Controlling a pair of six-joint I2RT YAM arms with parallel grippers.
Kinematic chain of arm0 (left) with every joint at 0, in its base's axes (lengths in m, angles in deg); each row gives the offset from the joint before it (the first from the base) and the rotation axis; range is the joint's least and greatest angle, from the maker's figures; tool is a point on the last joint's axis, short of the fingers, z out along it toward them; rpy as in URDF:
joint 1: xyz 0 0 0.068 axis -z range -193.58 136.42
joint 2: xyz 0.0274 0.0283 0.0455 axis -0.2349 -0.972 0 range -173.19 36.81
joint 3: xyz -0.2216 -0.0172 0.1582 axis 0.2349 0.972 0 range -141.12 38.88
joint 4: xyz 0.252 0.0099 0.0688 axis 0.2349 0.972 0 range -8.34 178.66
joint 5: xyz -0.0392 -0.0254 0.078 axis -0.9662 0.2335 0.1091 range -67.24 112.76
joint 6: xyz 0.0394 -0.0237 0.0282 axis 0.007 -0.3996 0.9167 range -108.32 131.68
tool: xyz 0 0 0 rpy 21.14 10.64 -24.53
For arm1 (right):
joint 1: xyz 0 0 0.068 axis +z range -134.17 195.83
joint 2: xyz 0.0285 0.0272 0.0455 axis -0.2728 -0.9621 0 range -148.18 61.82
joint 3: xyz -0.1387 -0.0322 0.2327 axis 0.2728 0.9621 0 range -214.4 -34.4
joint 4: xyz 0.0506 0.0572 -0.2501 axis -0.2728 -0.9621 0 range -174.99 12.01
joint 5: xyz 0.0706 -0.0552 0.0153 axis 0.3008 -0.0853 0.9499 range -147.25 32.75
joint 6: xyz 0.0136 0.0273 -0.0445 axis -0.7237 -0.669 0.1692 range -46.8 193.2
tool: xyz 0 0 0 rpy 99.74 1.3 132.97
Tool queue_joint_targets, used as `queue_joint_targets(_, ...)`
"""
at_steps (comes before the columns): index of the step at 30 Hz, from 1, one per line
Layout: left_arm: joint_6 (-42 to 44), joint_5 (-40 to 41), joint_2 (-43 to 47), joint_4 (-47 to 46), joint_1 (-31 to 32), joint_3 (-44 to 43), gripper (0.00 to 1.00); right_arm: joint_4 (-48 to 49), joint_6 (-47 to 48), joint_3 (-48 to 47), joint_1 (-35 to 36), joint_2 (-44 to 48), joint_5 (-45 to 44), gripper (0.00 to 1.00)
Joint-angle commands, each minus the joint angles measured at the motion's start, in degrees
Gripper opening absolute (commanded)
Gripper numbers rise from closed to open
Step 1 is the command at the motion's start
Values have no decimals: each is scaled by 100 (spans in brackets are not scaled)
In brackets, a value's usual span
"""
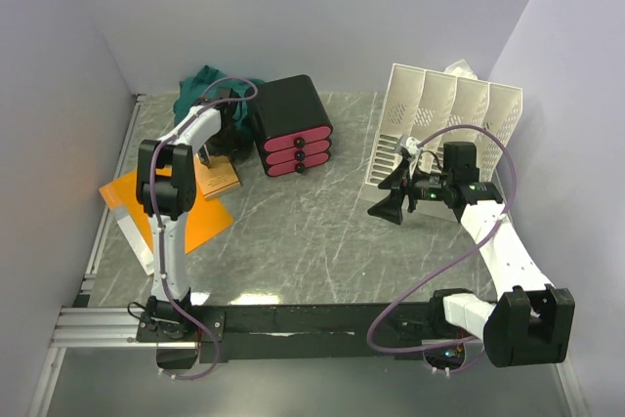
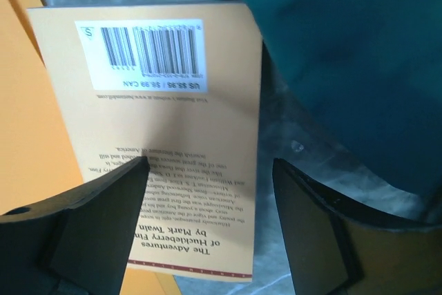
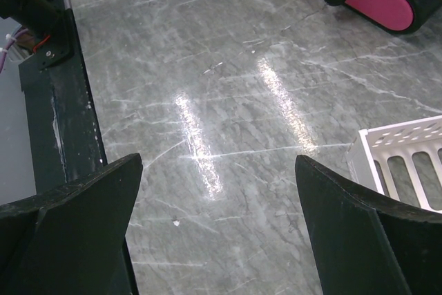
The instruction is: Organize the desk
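Note:
The desk (image 1: 312, 241) is grey-green marble with pale veins. At its back left a tan paperback book (image 1: 217, 180) lies beside an orange folder (image 1: 206, 225). In the left wrist view the book (image 2: 159, 122) shows its back cover with a barcode. My left gripper (image 2: 210, 167) hangs open just above it, one finger over the cover and the other over the desk (image 2: 293, 146) past the book's right edge. My right gripper (image 1: 388, 194) hovers wide open over bare desk (image 3: 242, 101), with nothing between its fingers.
A dark green cloth (image 1: 203, 85) is bunched at the back left, reaching next to the book (image 2: 345, 46). A black drawer box with pink fronts (image 1: 293, 126) stands mid-back. A white slotted file rack (image 1: 444, 129) sits at the back right (image 3: 404, 157). A black rail (image 3: 59, 122) runs along the front.

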Motion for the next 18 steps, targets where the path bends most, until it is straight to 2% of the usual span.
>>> queue_joint_targets(1, 106, 285, -259, 377, 33, -228, 79, 32, 45, -257, -53, -32, 158, 100)
queue_joint_targets(3, 124, 461, -295, 395, 33, -140, 77, 15, 53, -275, -53, -33, 167, 100)
queue_joint_targets(6, 194, 654, -207, 273, 33, 115, 66, 6, 53, -275, -44, -33, 175, 100)
queue_joint_targets(7, 212, 716, -189, 246, 33, 220, 55, 6, 53, -275, -44, -24, 167, 100)
queue_joint_targets(9, 264, 760, -145, 176, 33, 317, 41, 6, 62, -284, -53, -15, 167, 100)
queue_joint_targets(10, 282, 760, -110, 132, 33, 387, 24, -3, 71, -284, -53, -15, 167, 100)
queue_joint_targets(13, 326, 646, 83, -17, 33, 519, 1, -20, 80, -284, -53, -15, 158, 100)
queue_joint_targets(18, 344, 418, 933, -299, 24, 844, 1, -29, 106, -284, -79, -24, 149, 100)
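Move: The book lies just under the left hand, its middle about 4 cm to the left, 3 cm back and 2 cm below; the open fingers straddle its right long edge. The green cloth's middle is some 14 cm ahead and 3 cm left, about level in height, and the drawer box about 15 cm right, 6 cm ahead. From the right hand the book lies roughly 42 cm left, 19 cm ahead and 17 cm below. The left hand, pointing down at the book's right edge, shuts its fingers from wide open to almost closed there, the right finger pushing the edge leftward. Meanwhile it sinks barely half a centimetre, shifts about 1.5 cm left and 1 cm back, and tilts some 8 degrees with its left side rising, then comes up about 1 cm with the fingertips together at the cover's edge. ##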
